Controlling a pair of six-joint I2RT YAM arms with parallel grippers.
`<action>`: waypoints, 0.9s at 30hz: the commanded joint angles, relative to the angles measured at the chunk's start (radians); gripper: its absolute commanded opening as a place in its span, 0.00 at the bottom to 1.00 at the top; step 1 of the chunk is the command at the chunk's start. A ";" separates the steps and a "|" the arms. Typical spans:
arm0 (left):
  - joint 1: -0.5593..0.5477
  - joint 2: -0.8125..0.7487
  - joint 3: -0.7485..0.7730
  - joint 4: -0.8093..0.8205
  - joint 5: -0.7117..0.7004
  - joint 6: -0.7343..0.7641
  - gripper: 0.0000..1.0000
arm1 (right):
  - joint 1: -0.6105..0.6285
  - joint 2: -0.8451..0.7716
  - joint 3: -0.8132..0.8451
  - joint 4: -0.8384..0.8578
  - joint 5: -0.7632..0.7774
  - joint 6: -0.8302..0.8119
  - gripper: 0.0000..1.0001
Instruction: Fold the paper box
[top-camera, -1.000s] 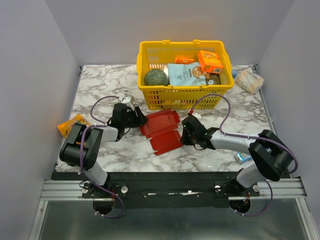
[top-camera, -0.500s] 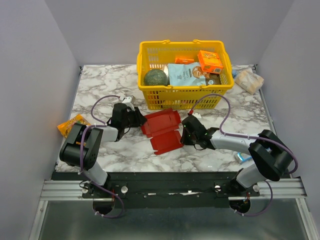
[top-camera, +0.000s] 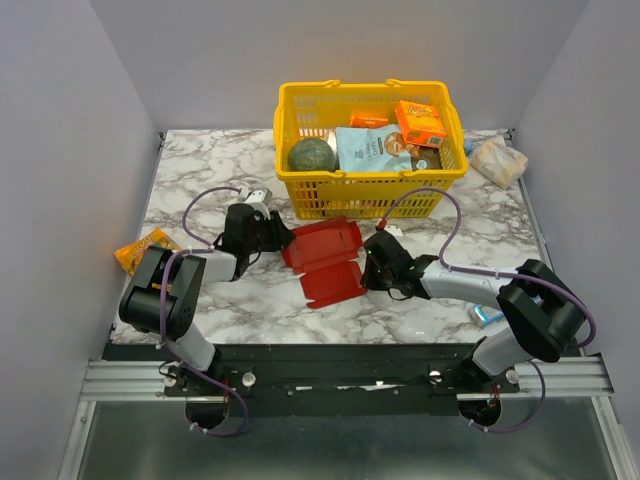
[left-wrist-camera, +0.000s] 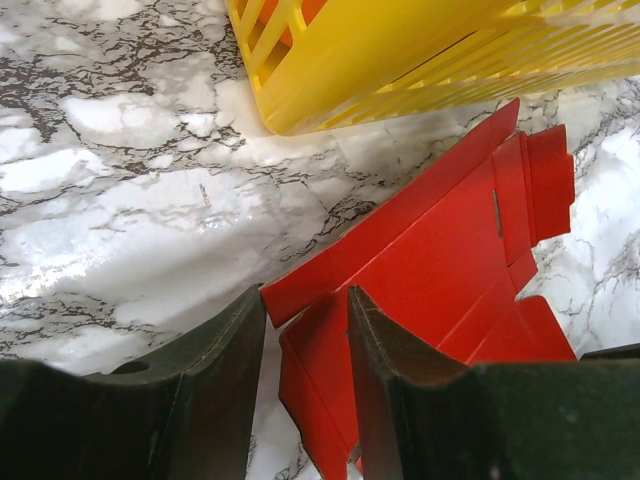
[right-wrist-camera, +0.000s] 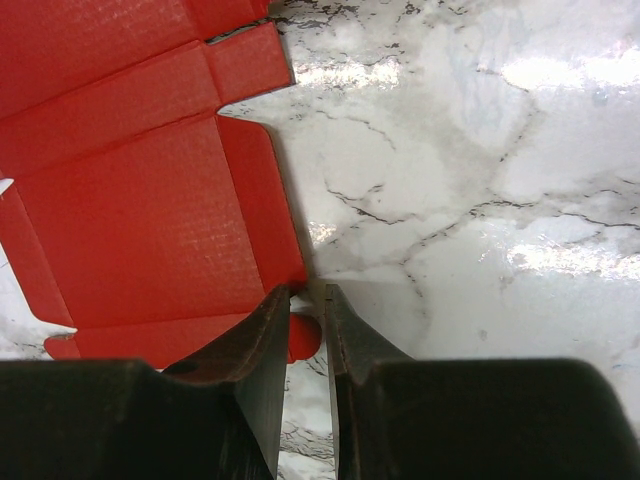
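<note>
The paper box (top-camera: 322, 262) is a bright red die-cut sheet lying partly folded on the marble table, just in front of the yellow basket. My left gripper (top-camera: 278, 238) is at its left edge. In the left wrist view the box (left-wrist-camera: 440, 250) has a raised left flap between my narrowly parted jaws (left-wrist-camera: 305, 295). My right gripper (top-camera: 368, 268) is at the box's right edge. In the right wrist view its nearly closed jaws (right-wrist-camera: 307, 290) are at the corner of the box's (right-wrist-camera: 130, 220) side flap, with a small red tab showing behind them.
The yellow basket (top-camera: 365, 88) with groceries stands right behind the box and fills the top of the left wrist view (left-wrist-camera: 400, 60). An orange snack packet (top-camera: 143, 248) lies at the left edge. A wrapped bag (top-camera: 498, 160) lies back right. A small blue item (top-camera: 487, 315) sits by the right arm.
My left gripper has shifted slightly away from me, and the box's far flap has moved a little toward the basket. The right arm has stayed put.
</note>
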 joint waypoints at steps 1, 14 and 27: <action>0.003 -0.011 0.012 0.015 -0.001 0.023 0.41 | -0.005 0.020 0.015 -0.033 0.016 0.003 0.28; -0.001 0.002 0.035 0.011 0.025 0.055 0.13 | -0.005 0.018 0.012 -0.033 0.019 0.002 0.28; -0.162 -0.153 -0.032 -0.008 -0.116 0.263 0.00 | -0.007 -0.046 0.004 -0.041 0.019 0.046 0.39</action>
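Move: The paper box's far left corner lies right at the left fingertips, perhaps 1 cm ahead and 1 cm below, between the half-open fingers. The box's main panel is centred about 7 cm to the hand's right and 2 cm back, its near panel some 9 cm right and 9 cm back. The yellow basket's middle is roughly 18 cm ahead and 17 cm right. From the right hand, that corner lies about 10 cm ahead and 15 cm left. The box's far left corner is what the left fingers shut on, going from half open to fully closed while the hand all but stays in place. Then that hand rises about 2.5 cm and shifts some 2 cm right, over the box's side and away from the tabletop, the fingers tipping up roughly 10 degrees. ##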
